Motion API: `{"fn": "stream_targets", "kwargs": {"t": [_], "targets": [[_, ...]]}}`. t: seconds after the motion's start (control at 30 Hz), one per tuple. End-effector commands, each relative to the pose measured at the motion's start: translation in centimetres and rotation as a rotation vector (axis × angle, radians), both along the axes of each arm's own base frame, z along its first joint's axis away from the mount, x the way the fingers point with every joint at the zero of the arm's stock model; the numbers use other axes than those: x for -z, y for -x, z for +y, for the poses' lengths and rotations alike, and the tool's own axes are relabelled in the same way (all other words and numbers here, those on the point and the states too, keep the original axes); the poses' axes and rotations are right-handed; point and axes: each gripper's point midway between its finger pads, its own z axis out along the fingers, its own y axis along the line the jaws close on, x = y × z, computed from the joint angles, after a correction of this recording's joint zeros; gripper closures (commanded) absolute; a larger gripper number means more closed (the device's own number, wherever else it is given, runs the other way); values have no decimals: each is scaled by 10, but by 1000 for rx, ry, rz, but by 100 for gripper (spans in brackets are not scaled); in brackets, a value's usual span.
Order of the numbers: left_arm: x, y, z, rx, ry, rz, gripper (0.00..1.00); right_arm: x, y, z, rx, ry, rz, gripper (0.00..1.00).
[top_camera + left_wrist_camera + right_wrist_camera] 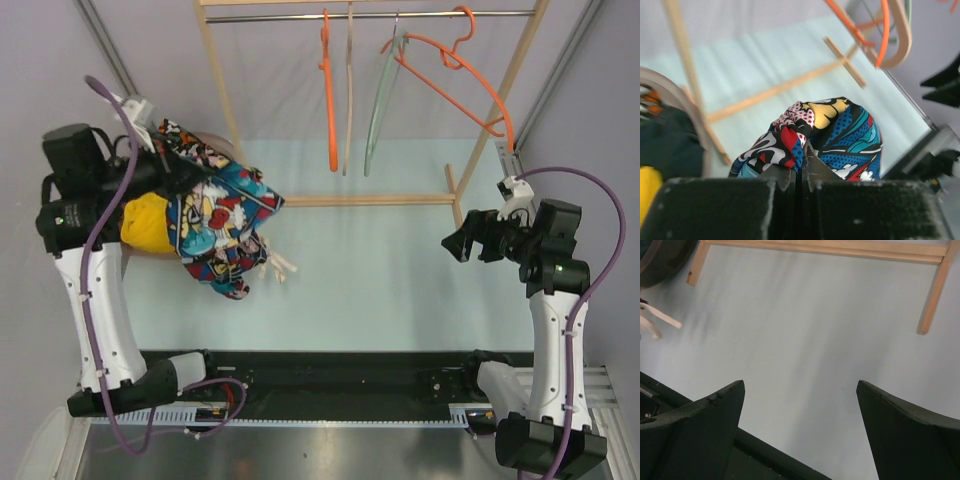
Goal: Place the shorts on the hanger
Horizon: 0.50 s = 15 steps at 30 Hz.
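Note:
The comic-print shorts point(228, 222) hang bunched above the table's left side, with the pale drawstring point(276, 266) dangling at their lower right. My left gripper point(183, 170) is shut on their upper edge. In the left wrist view the jaws stand closed with the shorts point(835, 131) pinched at the left gripper's point(803, 150) tips. The hanger point(456, 72), thin orange rod with a curled hook, hangs tilted at the right end of the rail. Below it, my right gripper point(456, 244) is open and holds nothing. The right wrist view shows only bare table between the right gripper's point(800, 390) fingers.
A wooden rack point(222, 95) stands at the back, its floor bar point(825, 249) ahead of the right gripper. A thicker orange hanger point(331, 95), a pale wooden one point(348, 95) and a pale green one point(380, 105) hang from its rail. A yellow garment point(146, 222) lies under the left arm.

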Motion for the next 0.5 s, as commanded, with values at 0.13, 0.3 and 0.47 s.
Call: {"fn": "stream_targets", "kwargs": {"t": [0.13,0.3,0.47], "targets": [[80,32,-74,352,-60,79,100,-6,3,4,-19,-17,-31,0],[56,59,-118,615,5,-7,100,-4,-2,3,-15,-25,-13,0],[56,63,-111,683,-27,-16,100,-4,-2,2,-14,-16,-11,0]]}}
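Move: The left hand already holds the shorts high up; the clear middle of the table lies about 24 cm to its right, level with it in reach and some 40 cm below. From that hand the laundry basket is roughly 22 cm ahead and 15 cm left, and the middle of the rack's foot bar 20 cm ahead and 31 cm right, both near table height. From the idle right hand, the table middle is some 32 cm left, 3 cm ahead and 23 cm down. The left hand swings the held shorts 11 cm right, down and back, turning 30 degrees clockwise, lifting late. ##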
